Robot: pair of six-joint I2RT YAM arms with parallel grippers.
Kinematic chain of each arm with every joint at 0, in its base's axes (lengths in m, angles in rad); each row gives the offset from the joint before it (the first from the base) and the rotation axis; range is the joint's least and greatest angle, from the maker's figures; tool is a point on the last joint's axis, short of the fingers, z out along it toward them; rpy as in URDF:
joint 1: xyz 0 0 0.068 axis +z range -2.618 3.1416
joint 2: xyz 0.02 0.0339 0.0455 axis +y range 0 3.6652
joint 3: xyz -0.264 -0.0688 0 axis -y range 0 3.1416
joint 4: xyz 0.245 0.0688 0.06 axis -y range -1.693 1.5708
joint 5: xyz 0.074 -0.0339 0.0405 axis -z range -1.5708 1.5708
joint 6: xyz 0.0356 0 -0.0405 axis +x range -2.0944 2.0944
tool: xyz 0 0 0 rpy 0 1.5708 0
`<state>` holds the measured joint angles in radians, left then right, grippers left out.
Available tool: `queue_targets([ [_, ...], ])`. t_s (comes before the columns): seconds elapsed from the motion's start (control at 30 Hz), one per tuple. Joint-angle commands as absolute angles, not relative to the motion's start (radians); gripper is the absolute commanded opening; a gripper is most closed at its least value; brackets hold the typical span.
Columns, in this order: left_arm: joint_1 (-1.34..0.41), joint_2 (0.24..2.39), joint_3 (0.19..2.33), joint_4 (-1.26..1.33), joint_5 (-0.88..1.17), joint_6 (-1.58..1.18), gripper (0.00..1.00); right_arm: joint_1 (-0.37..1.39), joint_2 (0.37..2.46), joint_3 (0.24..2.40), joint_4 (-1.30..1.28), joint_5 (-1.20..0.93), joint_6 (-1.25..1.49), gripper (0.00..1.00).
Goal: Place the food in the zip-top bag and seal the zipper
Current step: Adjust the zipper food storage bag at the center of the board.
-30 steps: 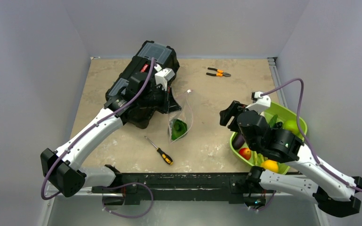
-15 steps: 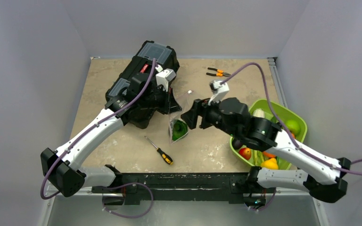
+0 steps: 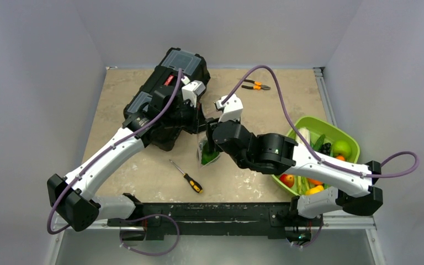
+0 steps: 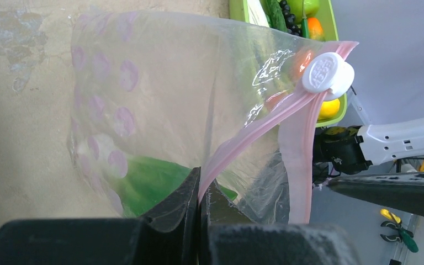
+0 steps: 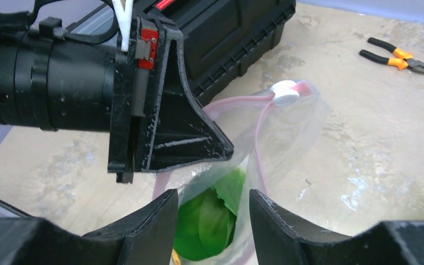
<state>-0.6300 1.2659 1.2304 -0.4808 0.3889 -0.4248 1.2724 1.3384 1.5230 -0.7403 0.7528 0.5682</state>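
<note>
The clear zip-top bag stands upright at mid-table, with a green leafy food inside it. My left gripper is shut on the pink zipper and holds the bag's mouth up; the white slider sits at the strip's far end. My right gripper is open and empty, just above the bag's mouth, with the green food showing between its fingers. The rest of the food, among it a red piece and a green one, lies in the lime-green bowl at the right.
A black toolbox lies at the back left, behind my left gripper. A screwdriver lies near the front edge. Orange-handled pliers lie at the back. Grey walls enclose the table.
My right arm has swung left from over the bowl to the bag's mouth. The left arm and the bag have stayed put.
</note>
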Motion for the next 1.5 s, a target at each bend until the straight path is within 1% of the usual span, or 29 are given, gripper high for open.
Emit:
queue_targets([
  [0.0, -0.635, 1.237, 1.259, -0.468, 0.386, -0.402, 0.00, 1.284, 1.281, 1.533, -0.795, 0.867, 0.571, 0.50],
  [0.1, -0.634, 1.236, 1.259, -0.469, 0.392, -0.403, 0.00, 1.279, 1.255, 1.493, -0.780, 0.896, 0.590, 0.50],
  [0.23, -0.635, 1.236, 1.258, -0.466, 0.394, -0.404, 0.00, 1.217, 1.263, 1.460, -0.695, 0.806, 0.578, 0.50],
  [0.27, -0.634, 1.236, 1.258, -0.466, 0.394, -0.403, 0.00, 1.202, 1.272, 1.460, -0.691, 0.795, 0.579, 0.49],
  [0.4, -0.634, 1.230, 1.258, -0.467, 0.386, -0.400, 0.00, 1.174, 1.304, 1.476, -0.673, 0.765, 0.565, 0.40],
  [0.6, -0.634, 1.217, 1.258, -0.469, 0.378, -0.396, 0.00, 1.175, 1.331, 1.476, -0.613, 0.716, 0.526, 0.38],
  [0.63, -0.634, 1.216, 1.259, -0.471, 0.376, -0.394, 0.00, 1.175, 1.339, 1.479, -0.613, 0.716, 0.520, 0.33],
  [0.7, -0.634, 1.214, 1.259, -0.474, 0.371, -0.392, 0.00, 1.175, 1.354, 1.495, -0.627, 0.747, 0.511, 0.16],
  [0.73, -0.634, 1.213, 1.261, -0.477, 0.367, -0.389, 0.00, 1.175, 1.360, 1.507, -0.645, 0.760, 0.515, 0.03],
  [0.77, -0.634, 1.210, 1.263, -0.480, 0.358, -0.384, 0.00, 1.175, 1.366, 1.521, -0.664, 0.776, 0.518, 0.00],
  [0.83, -0.635, 1.200, 1.269, -0.495, 0.330, -0.371, 0.00, 1.175, 1.366, 1.545, -0.708, 0.810, 0.518, 0.00],
  [1.03, -0.635, 1.126, 1.257, -0.495, 0.239, -0.324, 0.10, 1.174, 1.335, 1.564, -0.713, 0.772, 0.541, 0.00],
  [1.07, -0.634, 1.122, 1.255, -0.494, 0.234, -0.319, 0.14, 1.175, 1.333, 1.574, -0.722, 0.771, 0.561, 0.00],
  [1.13, -0.634, 1.123, 1.260, -0.499, 0.242, -0.315, 0.23, 1.174, 1.333, 1.595, -0.747, 0.787, 0.620, 0.00],
  [1.23, -0.634, 1.125, 1.262, -0.502, 0.261, -0.308, 0.43, 1.173, 1.342, 1.617, -0.755, 0.827, 0.672, 0.00],
  [1.3, -0.635, 1.115, 1.265, -0.509, 0.259, -0.288, 0.52, 1.158, 1.364, 1.643, -0.770, 0.835, 0.701, 0.00],
  [1.37, -0.647, 1.093, 1.263, -0.511, 0.232, -0.249, 0.57, 1.145, 1.380, 1.660, -0.776, 0.836, 0.721, 0.00],
  [1.43, -0.683, 1.076, 1.271, -0.546, 0.165, -0.201, 0.58, 1.138, 1.390, 1.678, -0.775, 0.830, 0.731, 0.00],
  [1.47, -0.710, 1.072, 1.280, -0.575, 0.096, -0.173, 0.58, 1.137, 1.394, 1.687, -0.775, 0.824, 0.731, 0.00],
])
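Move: The free right-hand side of the zipper bag's pink rim lies about 3 cm ahead of the right hand, 2 cm right and 1 cm lower. The white slider is some 14 cm ahead and 1 cm right; the greens in the bag are 2 cm ahead, straight in line sideways and roughly 14 cm below. From the left hand, which already pinches the other rim side, that free side is about 3 cm back and 4 cm right, at nearly its height. Right hand eases 4 cm forward, shutting on the free rim; then left opens, backing off 5 cm up and left. ##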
